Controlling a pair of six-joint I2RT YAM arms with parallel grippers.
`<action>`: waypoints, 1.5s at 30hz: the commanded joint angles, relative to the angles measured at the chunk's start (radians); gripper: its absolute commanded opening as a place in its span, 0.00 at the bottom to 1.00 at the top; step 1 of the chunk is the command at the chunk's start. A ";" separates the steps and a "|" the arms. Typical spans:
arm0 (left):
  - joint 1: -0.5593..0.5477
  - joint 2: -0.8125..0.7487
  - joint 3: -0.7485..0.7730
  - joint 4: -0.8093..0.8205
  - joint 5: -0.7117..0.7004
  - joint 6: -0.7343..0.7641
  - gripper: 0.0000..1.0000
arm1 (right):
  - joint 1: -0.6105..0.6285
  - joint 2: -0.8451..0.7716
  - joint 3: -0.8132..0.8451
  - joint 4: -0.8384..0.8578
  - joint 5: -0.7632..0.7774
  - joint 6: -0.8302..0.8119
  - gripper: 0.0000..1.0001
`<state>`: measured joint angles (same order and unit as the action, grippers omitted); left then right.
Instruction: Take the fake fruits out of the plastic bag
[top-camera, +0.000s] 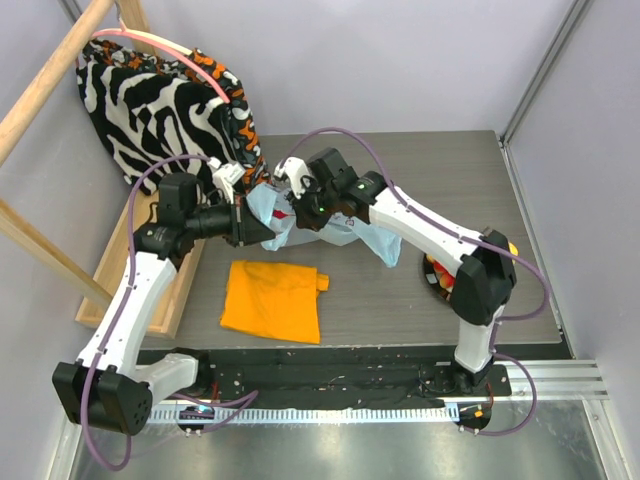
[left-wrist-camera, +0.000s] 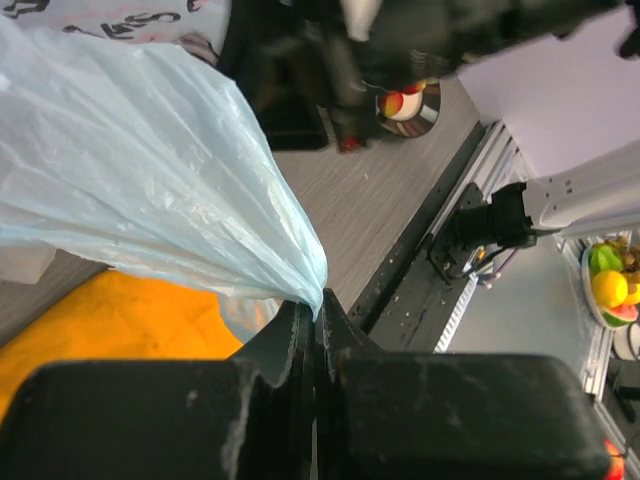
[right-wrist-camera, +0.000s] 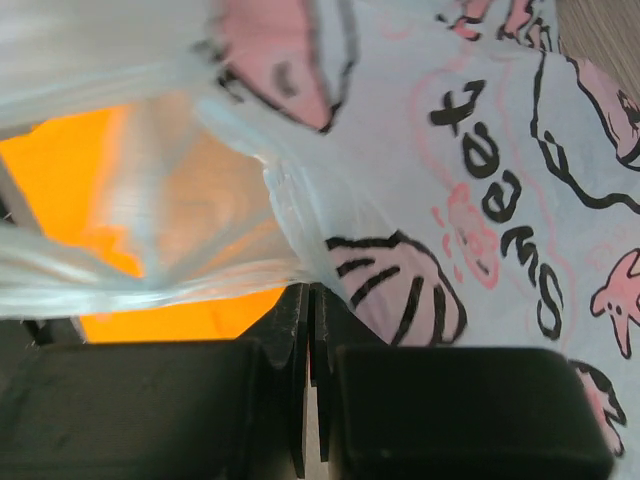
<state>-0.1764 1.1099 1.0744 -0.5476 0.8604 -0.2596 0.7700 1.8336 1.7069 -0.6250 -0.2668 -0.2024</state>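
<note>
The pale blue plastic bag (top-camera: 345, 232) with its pink cartoon print (right-wrist-camera: 470, 230) hangs bunched between both grippers above the middle of the table. My left gripper (top-camera: 256, 228) is shut on a gathered corner of the bag (left-wrist-camera: 150, 170), which fans out from the jaw tips (left-wrist-camera: 318, 305). My right gripper (top-camera: 300, 206) is shut on a fold of the bag just above its jaws (right-wrist-camera: 312, 292). What is inside the bag is hidden. Some fake fruits (left-wrist-camera: 405, 102) lie on a dark plate (top-camera: 432, 270) to the right, partly behind the right arm.
An orange folded cloth (top-camera: 272, 298) lies flat below the bag. A zebra-striped cloth (top-camera: 160, 105) stands at the back left beside a wooden frame (top-camera: 120, 270). A second dish of fruit (left-wrist-camera: 610, 288) shows beyond the table's near edge.
</note>
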 joint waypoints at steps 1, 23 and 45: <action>-0.002 -0.036 0.044 -0.095 0.005 0.099 0.00 | -0.020 0.052 0.100 0.059 0.068 0.075 0.01; 0.002 -0.028 0.012 -0.045 -0.001 0.050 0.00 | 0.003 0.022 0.181 -0.045 -0.224 -0.020 0.01; 0.023 -0.056 -0.019 -0.061 0.060 0.065 0.00 | -0.140 0.230 0.113 0.111 0.488 0.160 0.09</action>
<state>-0.1612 1.0794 1.0599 -0.6033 0.8833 -0.2279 0.6399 2.0850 1.8088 -0.5690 0.0570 -0.0059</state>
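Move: The right gripper is already pinching the plastic bag. The bag's body lies about 5 cm to this gripper's right and some 12 cm below, and a red fruit shows inside roughly 5 cm left, 2 cm ahead and 12 cm below. The orange cloth lies about 18 cm back and 8 cm left, some 18 cm down. From the left gripper, which holds the bag's other edge, the body is about 3 cm ahead, 13 cm right and 18 cm below. Shake the pinched bag with the right gripper: dip slightly forward, lift it some 7 cm while drawing back a little, then lower it again. Then sweep forward, right and down over the bag towards its far side, about 15 cm in all, turning some 35 degrees clockwise with the fingers nearly shut. Keep the left gripper clamped on its edge, giving only a centimetre or two. ##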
